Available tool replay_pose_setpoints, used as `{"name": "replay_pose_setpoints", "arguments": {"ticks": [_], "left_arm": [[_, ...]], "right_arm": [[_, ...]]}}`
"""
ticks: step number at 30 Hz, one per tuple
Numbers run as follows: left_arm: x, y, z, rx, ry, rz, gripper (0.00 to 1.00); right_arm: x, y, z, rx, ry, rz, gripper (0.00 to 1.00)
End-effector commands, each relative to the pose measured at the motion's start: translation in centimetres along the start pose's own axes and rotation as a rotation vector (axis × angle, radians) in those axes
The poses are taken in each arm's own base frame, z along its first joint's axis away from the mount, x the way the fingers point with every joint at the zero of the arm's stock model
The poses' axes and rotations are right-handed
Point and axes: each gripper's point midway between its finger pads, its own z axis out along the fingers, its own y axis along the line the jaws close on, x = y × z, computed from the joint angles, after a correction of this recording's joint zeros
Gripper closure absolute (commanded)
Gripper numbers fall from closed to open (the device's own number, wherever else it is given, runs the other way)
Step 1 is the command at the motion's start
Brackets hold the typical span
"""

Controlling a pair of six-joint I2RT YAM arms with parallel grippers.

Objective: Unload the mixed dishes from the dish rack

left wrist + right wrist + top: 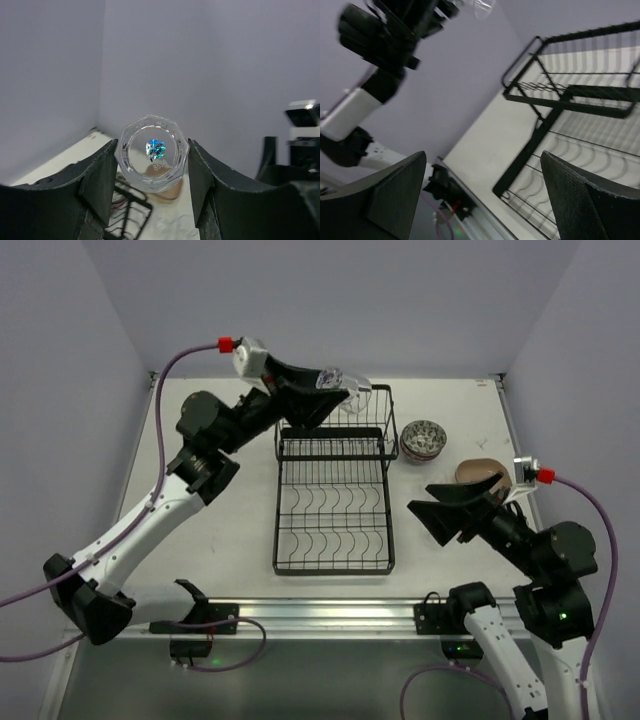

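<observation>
My left gripper (328,386) is shut on a clear glass cup (152,152), held in the air over the raised back shelf of the black wire dish rack (335,490). The left wrist view looks at the cup's eight-sided base, with a finger (100,180) against each side. The rack's lower tray and shelf look bare. To the right of the rack stand stacked patterned bowls (423,439) and a tan plate (478,471). My right gripper (440,515) hovers open and holding nothing beside the rack's right edge, its fingers (400,190) spread wide.
Walls close in the table (230,540) at the back and on both sides. The right wrist view shows the rack's frame (570,95) and the left arm (380,30) high above it. A metal rail (320,615) with the arm bases runs along the near edge.
</observation>
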Motion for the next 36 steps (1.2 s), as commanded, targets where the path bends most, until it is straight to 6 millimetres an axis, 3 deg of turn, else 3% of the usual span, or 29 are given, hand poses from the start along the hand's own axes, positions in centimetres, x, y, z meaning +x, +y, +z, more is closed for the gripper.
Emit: {"name": "replay_pose_setpoints", "arguments": {"ticks": [1,2,3,5,6,7,10,15,18,23,29,35,36], "left_arm": [[-3.5,-5.3,-3.6,0.181,-0.231,-0.300,1.00],[-3.1,-6.1,-4.4,0.208,-0.238,-0.378,1.00],[-0.9,-5.9,-5.1,0.196,-0.214,-0.419,1.00],[-1.5,-7.7,-6.5,0.228,-0.266,-0.450,1.00],[-0.3,-8.0,-6.9,0.231,-0.254,-0.455,1.00],[-0.8,-9.5,-7.6,0.278,-0.282,-0.451,1.00],[0.5,-10.6,-8.0,0.279,-0.275,-0.472,1.00],[1.6,-11.3,-7.9,0.308,-0.273,-0.534,1.00],[2.0,-11.7,-7.5,0.315,-0.262,-0.541,1.00],[2.7,-11.6,-7.5,0.299,-0.258,-0.551,1.00],[3.0,-11.6,-7.7,0.287,-0.264,-0.567,1.00],[3.4,-11.4,-8.3,0.270,-0.278,-0.576,1.00],[3.2,-11.3,-8.3,0.265,-0.283,-0.574,1.00]], "right_arm": [[-2.0,6.9,0.1,-0.394,-0.043,0.051,0.04],[-1.6,7.4,0.5,-0.451,0.000,0.072,0.07],[-1.6,7.5,0.9,-0.477,0.018,0.139,0.11],[-2.1,7.7,1.9,-0.502,0.033,0.163,0.21],[-2.7,8.3,2.1,-0.501,0.017,0.165,0.22],[-2.7,8.2,2.4,-0.487,0.021,0.177,0.22],[-2.9,9.3,2.8,-0.515,-0.006,0.196,0.26],[-1.3,9.5,5.0,-0.544,0.054,0.251,0.32],[-1.0,10.5,5.1,-0.586,0.060,0.236,0.34],[-1.2,10.8,5.5,-0.587,0.041,0.229,0.37],[-1.3,10.7,6.6,-0.580,0.025,0.227,0.49],[-1.3,10.9,7.9,-0.583,0.014,0.231,0.67],[-1.1,10.8,8.3,-0.575,0.024,0.235,0.83]]}}
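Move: The glass, already in the left hand and just beyond its fingertips (about 2 cm ahead, 3 cm right, 1 cm up), is headed for the right gripper, some 14 cm back, 19 cm right and 11 cm below. From the right hand, the glass is about 16 cm ahead, 16 cm left and 12 cm up. The rack's upper tier is some 25 cm ahead, 18 cm left, 12 cm below; the bowl stack about 35 cm ahead, 7 cm right, 31 cm below. Left draws the glass about 13 cm back, lowering it; right reaches left and up, closing on its rim. ##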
